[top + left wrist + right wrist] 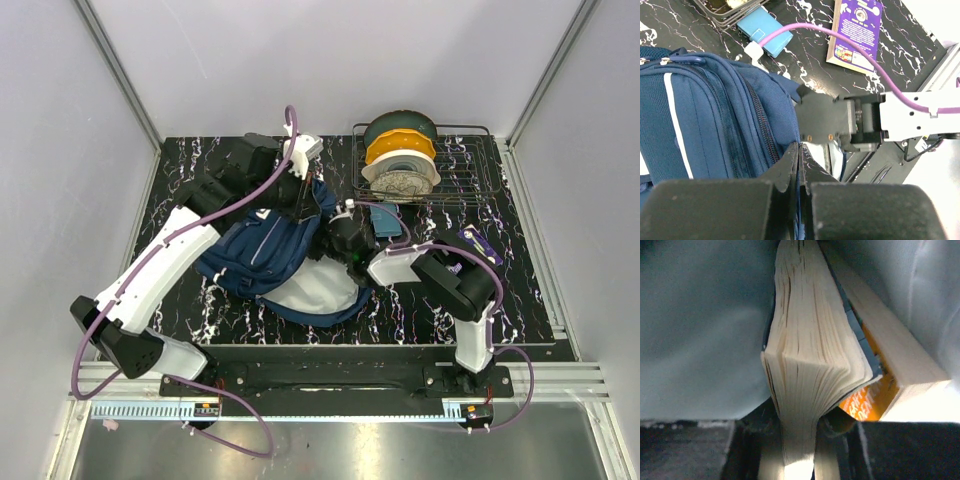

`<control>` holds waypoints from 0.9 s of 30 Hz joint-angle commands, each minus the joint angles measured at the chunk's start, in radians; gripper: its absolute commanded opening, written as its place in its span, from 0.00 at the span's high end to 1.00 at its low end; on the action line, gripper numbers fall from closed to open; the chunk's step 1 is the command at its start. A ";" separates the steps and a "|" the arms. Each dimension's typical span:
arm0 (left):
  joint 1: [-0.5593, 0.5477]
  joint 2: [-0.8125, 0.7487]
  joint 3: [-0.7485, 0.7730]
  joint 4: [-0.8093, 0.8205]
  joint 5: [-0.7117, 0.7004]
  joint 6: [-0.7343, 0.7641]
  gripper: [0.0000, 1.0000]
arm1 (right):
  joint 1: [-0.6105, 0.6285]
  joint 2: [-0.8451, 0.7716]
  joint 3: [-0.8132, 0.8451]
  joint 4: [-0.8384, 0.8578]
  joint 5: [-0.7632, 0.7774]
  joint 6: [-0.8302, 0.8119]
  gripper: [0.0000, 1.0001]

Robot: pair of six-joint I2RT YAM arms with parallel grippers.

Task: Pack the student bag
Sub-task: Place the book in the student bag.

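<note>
The student bag (268,256), navy with white trim, lies in the middle of the table with its pale lining (315,292) showing at the open mouth. My left gripper (800,152) is shut on a fold of the bag's blue fabric (715,115) at the edge of the opening; from above it sits at the bag's top (303,208). My right gripper (345,245) reaches into the mouth. It is shut on the cream page block of a thick book (805,365) inside the grey lining (700,330). A second book with an orange cover (875,400) lies beside it.
A wire rack (470,175) at the back right holds several plates and bowls. A teal case (765,35) and a purple book (856,29) lie on the marbled table to the right of the bag; from above, that purple book (480,243) is by the right arm.
</note>
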 commanded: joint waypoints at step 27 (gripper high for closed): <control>0.060 -0.076 0.001 0.183 -0.010 -0.014 1.00 | 0.118 -0.232 -0.055 -0.214 0.229 -0.161 0.00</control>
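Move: Nineteen Eighty-Four is already inside the student bag, its near end pinched by the right fingers; its middle lies about 5 cm ahead of the right hand, 6 cm left and 2 cm lower. The orange book lies under it, roughly 6 cm ahead of that hand, 7 cm left and 5 cm down. The bag edge in the left fingers is some 7 cm ahead of the right hand, level sideways, 13 cm above. From the left hand the blue book is about 2 cm back, 6 cm left, 15 cm below. The book is let go inside the bag: the right hand first goes about 3 cm left, deeper into the bag, its fingers beginning to open, then spreads them fully and backs out to the right and towards the base, some 4 cm each way, its left side dipping about 10 degrees. The left hand keeps its pinch on the bag's edge and shifts it about 2 cm forward and left. ##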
